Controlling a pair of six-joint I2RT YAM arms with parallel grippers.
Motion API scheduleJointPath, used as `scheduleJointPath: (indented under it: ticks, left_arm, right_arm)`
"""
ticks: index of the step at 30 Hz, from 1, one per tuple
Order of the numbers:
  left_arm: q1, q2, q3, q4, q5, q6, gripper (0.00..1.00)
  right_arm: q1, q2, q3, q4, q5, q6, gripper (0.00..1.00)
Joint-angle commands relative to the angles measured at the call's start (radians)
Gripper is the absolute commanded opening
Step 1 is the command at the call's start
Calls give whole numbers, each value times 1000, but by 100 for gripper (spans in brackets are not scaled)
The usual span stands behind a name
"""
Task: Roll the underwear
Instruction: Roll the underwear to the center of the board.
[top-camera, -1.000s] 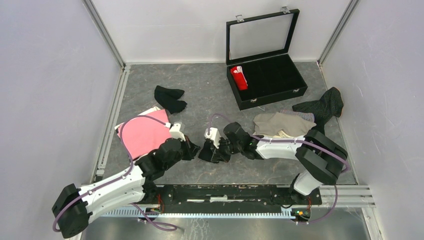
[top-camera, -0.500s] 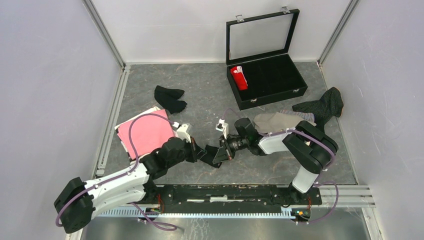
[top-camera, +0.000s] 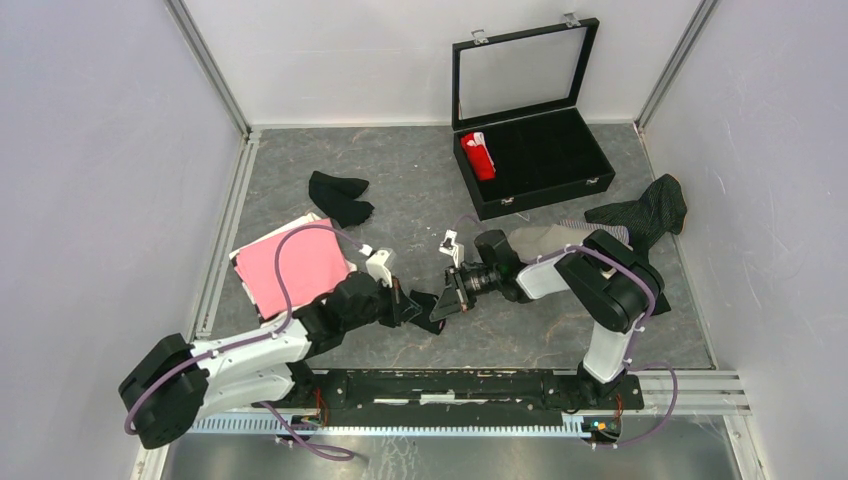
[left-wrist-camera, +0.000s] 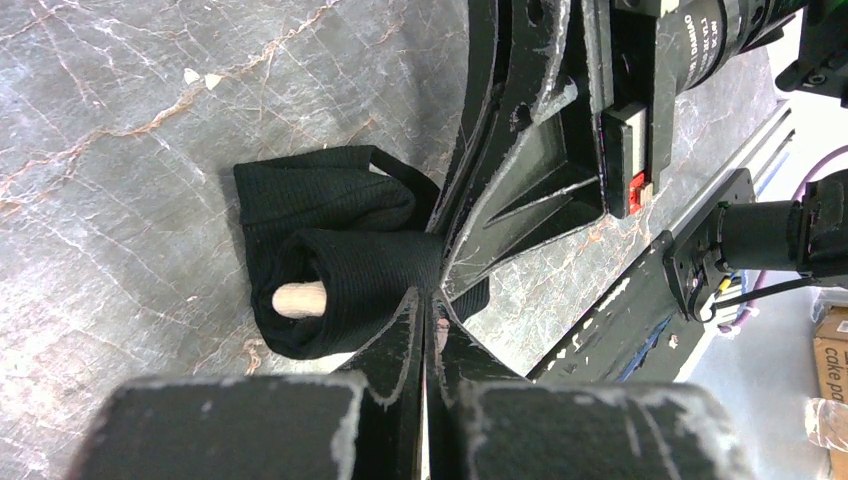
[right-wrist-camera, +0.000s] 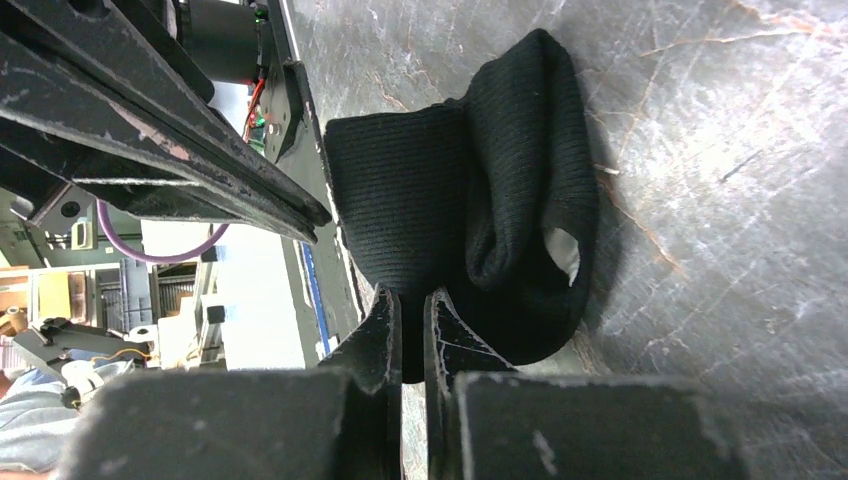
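A black underwear (top-camera: 430, 308) lies partly rolled on the grey table between my two grippers. My left gripper (top-camera: 412, 305) is shut, its tips close to the roll's edge (left-wrist-camera: 430, 295). In the left wrist view the roll (left-wrist-camera: 340, 270) shows a pale core at its open end. From the other side my right gripper (top-camera: 450, 298) is shut on a fold of the same cloth (right-wrist-camera: 410, 295). The black underwear (right-wrist-camera: 470, 200) bulges in front of it. A red rolled piece (top-camera: 478, 155) sits in the case.
The open black case (top-camera: 560, 180) stands at the back right. Loose garments lie around: black (top-camera: 340, 197), pink (top-camera: 290, 270), beige (top-camera: 540, 240), dark pinstriped (top-camera: 645, 212). Walls close in the left and right sides; the rail (top-camera: 450, 385) runs along the near edge.
The left gripper has shifted slightly right, with the black cloth between the two grippers. The right wrist has turned and its arm has folded up; the left arm has stretched further out, uncovering more of the pink garment.
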Motion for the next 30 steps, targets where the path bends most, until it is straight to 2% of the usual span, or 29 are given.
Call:
scheduleJointPath:
  ticks: [1,10,15,22,30]
  left_arm:
    - [2,27,1,80,38,52,2]
    - [3,92,-45,136,-38,39,2]
    - [2,116,-60,105,-143,1,2]
    - [3,179,-66,92,-232,-37,2]
    - [5,289,-62,127,-233,-42,2]
  right_arm:
    - [-3,59,3,-153,139,-38,6]
    - [-4,48,18,-180,154,-49,18]
    - [-4,13,19,-206,168,-64,31]
    - [-1,-65,44,-276,201,-105,42]
    - [-1,-213,83,-394,285,-201,62]
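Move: Just to the left of the black underwear, the left hand's shut fingers hang with the roll about 3 cm to their right, 1 cm ahead and 5 cm below; the pink clothes lie roughly 25 cm left and 8 cm ahead, 6 cm lower. The roll's middle is some 3 cm left of the right hand, 1 cm ahead and 1 cm lower; the grey underwear lies about 22 cm right and 13 cm ahead, 2 cm below. Opening from nearly shut to a bit over half, the right fingers stop pressing on the roll and spread to either side of its right end, while that hand eases about 2 cm forward and slightly right, rising a touch at the finish. The left hand, still shut, sinks about 3 cm, then also slides some 3 cm forward onto the roll's top, coming to rest its tips there. ##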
